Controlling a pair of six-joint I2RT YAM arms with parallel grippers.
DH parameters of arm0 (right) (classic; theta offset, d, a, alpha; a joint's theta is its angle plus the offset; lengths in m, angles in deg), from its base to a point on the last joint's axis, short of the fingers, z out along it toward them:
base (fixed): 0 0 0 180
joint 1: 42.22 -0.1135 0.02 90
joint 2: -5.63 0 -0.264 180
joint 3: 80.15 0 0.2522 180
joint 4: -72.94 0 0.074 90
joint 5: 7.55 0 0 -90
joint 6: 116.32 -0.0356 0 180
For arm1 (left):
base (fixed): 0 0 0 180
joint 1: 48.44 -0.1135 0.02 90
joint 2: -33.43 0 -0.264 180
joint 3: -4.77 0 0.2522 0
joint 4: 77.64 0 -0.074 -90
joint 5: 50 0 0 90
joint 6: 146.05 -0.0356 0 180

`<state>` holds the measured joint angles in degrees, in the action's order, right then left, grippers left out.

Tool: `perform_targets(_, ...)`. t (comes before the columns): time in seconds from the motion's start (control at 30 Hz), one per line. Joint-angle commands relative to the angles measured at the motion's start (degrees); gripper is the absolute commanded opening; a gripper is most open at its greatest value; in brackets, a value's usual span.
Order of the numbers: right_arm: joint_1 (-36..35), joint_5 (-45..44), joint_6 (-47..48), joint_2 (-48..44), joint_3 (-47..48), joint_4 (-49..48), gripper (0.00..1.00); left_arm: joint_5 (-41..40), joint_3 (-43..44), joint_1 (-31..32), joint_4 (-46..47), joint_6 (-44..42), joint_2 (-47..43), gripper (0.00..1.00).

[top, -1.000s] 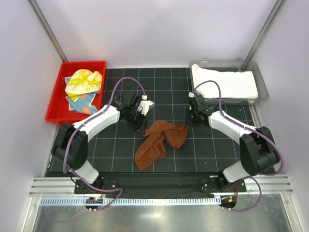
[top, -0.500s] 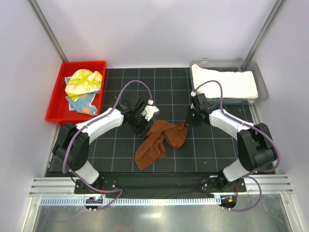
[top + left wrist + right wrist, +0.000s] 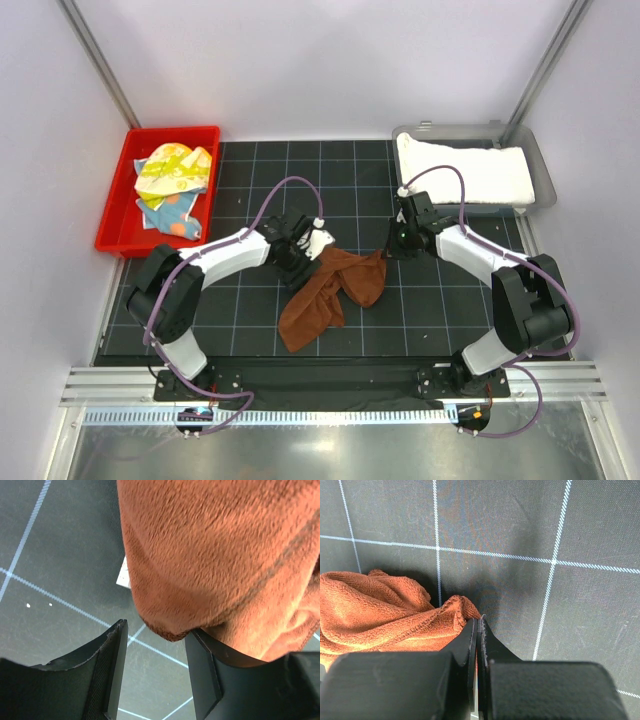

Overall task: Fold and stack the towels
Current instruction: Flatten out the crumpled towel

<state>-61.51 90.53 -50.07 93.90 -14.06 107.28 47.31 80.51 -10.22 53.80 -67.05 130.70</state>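
Observation:
The rust-brown towel (image 3: 325, 295) lies crumpled on the black grid mat. My left gripper (image 3: 308, 258) is open at the towel's upper left edge. In the left wrist view the brown towel (image 3: 225, 555) drapes over the right finger (image 3: 205, 680), and a corner hangs at the top of the gap of the left gripper (image 3: 155, 670). My right gripper (image 3: 390, 248) is shut at the towel's right corner. In the right wrist view the brown towel (image 3: 380, 615) curls against the tip of the right gripper (image 3: 479, 622), with a sliver of cloth between the jaws.
A red bin (image 3: 115, 215) at the back left holds the yellow printed towel (image 3: 175, 168) and the light blue towel (image 3: 175, 212). A grey tray (image 3: 545, 185) at the back right holds the folded white towel (image 3: 465, 172). Grey walls enclose the mat.
My left gripper has moved down onto the brown towel's upper left edge, with its jaws a little wider. The right gripper has stayed at the towel's right corner.

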Motion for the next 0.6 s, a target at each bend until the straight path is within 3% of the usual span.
perform_targets(0.0,0.3,1.0,0.2,-0.5,-0.2,-1.9,0.01,-1.2,1.2,1.0,3.5,-0.4,0.2,0.52)
perform_targets(0.2,0.4,1.1,0.5,0.1,-0.1,-2.1,0.01,-1.1,2.7,1.9,3.7,-0.7,1.2,0.47)
perform_targets(0.3,0.4,0.7,0.7,0.7,0.1,-2.0,0.01,-0.8,3.7,2.0,2.2,-1.5,1.2,0.23)
perform_targets(0.33,0.4,0.4,0.8,0.7,0.3,-1.9,0.01,-1.0,4.8,2.0,1.5,-1.6,1.2,0.07)
perform_targets(0.37,0.4,-1.6,1.1,0.7,0.8,-1.4,0.01,-2.5,5.6,2.0,0.7,-1.9,1.0,0.00)
perform_targets(0.47,0.4,-5.2,1.8,-1.0,5.9,1.7,0.01,-6.8,11.1,2.2,-5.6,-3.9,0.0,0.00)
perform_targets(0.57,0.4,-6.4,2.9,-5.8,13.8,1.4,0.01,-16.9,21.0,2.1,-11.9,-5.2,-2.3,0.00)
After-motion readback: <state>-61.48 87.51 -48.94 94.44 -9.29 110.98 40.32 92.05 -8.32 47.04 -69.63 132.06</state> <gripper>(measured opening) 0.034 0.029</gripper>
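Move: The crumpled brown towel's left corner lies almost between the left hand's open fingers, about 1 cm ahead, 1 cm to the right and 1 cm below. The corner already in the right fingers is some 6 cm ahead of the left hand and 19 cm to its right; the towel's near tail is 9 cm back and 3 cm right. From the right hand the left corner is about 6 cm back and 20 cm left, and the clear tray with the white towel about 17 cm ahead and 16 cm right. The brown towel's left corner is pinched as the left hand eases about 1.5 cm right, low over the table, and shuts its half-open fingers; the left hand then speeds up and forward, about 4.5 cm up and 3.5 cm out. The right hand, still gripping its own corner, barely moves, then at the last also starts up and forward, by 1.5 to 2 cm. ##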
